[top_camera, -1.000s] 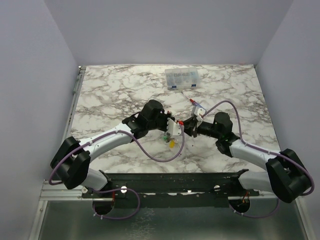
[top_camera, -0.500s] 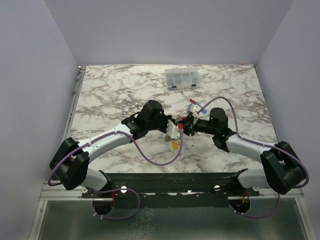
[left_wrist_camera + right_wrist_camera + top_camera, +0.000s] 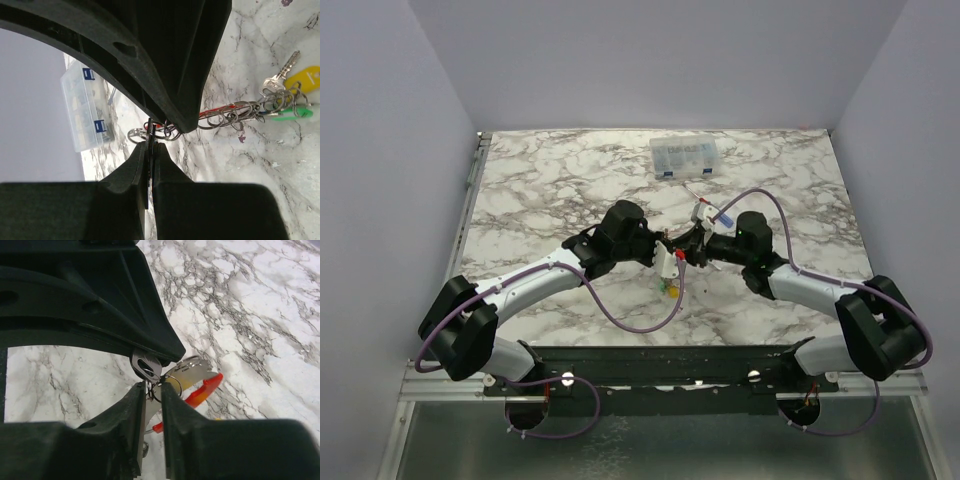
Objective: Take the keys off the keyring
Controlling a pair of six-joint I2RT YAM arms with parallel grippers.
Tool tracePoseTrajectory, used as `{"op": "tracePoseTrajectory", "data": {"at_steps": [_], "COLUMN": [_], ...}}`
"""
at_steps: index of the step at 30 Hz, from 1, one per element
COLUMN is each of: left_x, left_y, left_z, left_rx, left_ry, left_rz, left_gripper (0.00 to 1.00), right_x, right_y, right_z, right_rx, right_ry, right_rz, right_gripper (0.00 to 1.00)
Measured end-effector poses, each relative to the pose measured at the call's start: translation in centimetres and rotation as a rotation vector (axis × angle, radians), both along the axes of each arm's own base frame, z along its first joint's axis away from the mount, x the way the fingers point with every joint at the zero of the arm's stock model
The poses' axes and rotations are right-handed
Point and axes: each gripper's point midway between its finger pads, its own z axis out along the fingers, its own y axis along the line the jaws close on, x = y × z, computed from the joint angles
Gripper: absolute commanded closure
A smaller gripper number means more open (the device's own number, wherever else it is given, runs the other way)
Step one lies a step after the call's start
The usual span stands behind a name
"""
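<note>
My left gripper (image 3: 667, 260) is shut on a thin dark edge of the keyring (image 3: 150, 131), held above the table's middle. From there a chain of small split rings runs to the keys (image 3: 282, 85), which have yellow and green tags and hang above the marble. In the top view they hang below the grippers (image 3: 669, 288). My right gripper (image 3: 692, 245) meets the left one tip to tip. Its fingers (image 3: 172, 405) are closing on a small ring. The keyring's red band (image 3: 202, 391) and silvery part show just behind.
A clear plastic parts box (image 3: 685, 157) stands at the back of the marble table (image 3: 540, 200), also in the left wrist view (image 3: 85, 110). A screwdriver with a blue-and-red handle (image 3: 708, 208) lies just behind the right gripper. Grey walls close in three sides.
My right arm has moved a little left and toward the back, keeping its gripper against the left one. The left arm and the hanging keys have barely moved.
</note>
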Motion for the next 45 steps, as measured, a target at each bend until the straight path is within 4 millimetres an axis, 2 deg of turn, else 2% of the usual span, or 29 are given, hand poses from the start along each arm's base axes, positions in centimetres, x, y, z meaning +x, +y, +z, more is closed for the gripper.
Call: {"op": "tracePoseTrajectory", "data": {"at_steps": [2,4,13,21,27,35,45], "left_x": [0.0,0.0,0.3,1.1,1.1,0.9,0.7], "left_y": [0.0,0.0,0.4,1.3,1.9,1.8,1.0], "left_z": [0.0,0.0,-0.1,-0.3,-1.4,-1.7,-3.8], "left_rx": [-0.001,-0.001,-0.007,-0.030,-0.045,-0.080,-0.100], "left_ry": [0.001,0.003,0.023,0.060,0.095,0.141,0.272], "left_rz": [-0.002,-0.001,0.052,0.143,0.181,0.214,0.261], "left_gripper": [1.00,1.00,1.00,1.00,1.00,1.00,1.00], "right_x": [0.1,0.3,1.5,1.7,1.5,0.9,0.9], "right_y": [0.0,0.0,-0.6,-1.2,-1.5,-1.7,-2.3], "right_z": [-0.1,-0.1,0.5,0.8,0.8,0.8,0.4], "right_rx": [-0.003,-0.001,0.018,0.049,0.064,0.090,0.102], "right_ry": [0.000,-0.003,-0.015,-0.017,-0.013,-0.013,-0.033], "right_rz": [-0.004,-0.010,-0.102,-0.166,-0.193,-0.205,-0.231], "right_gripper": [0.96,0.99,0.99,0.99,0.99,0.99,0.99]}}
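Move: Right at the right hand's open fingertips, roughly 1 cm to their left, hangs the small ring that carries the key. The red handle of the keyring lies about 3 cm ahead of the right hand and 4 cm below it; the yellow tag with its cluster of keys hangs some 8 cm back, level sideways, about 7 cm lower. From the left hand, which already grips the key, that small ring is about 1 cm back, 1 cm right and 1 cm below. Closing first, the right fingers pinch the small ring beside the left fingertips, then draw it about 2 cm to the right, with a short forward swing partly undone, turning some 15 degrees clockwise. The left hand, keeping its grip on the key, shifts about 1 cm forward and 2 cm left, then sinks away from the right fingers, nearly 4 cm down in all, tipping downward and turning about 15 degrees counter-clockwise. ##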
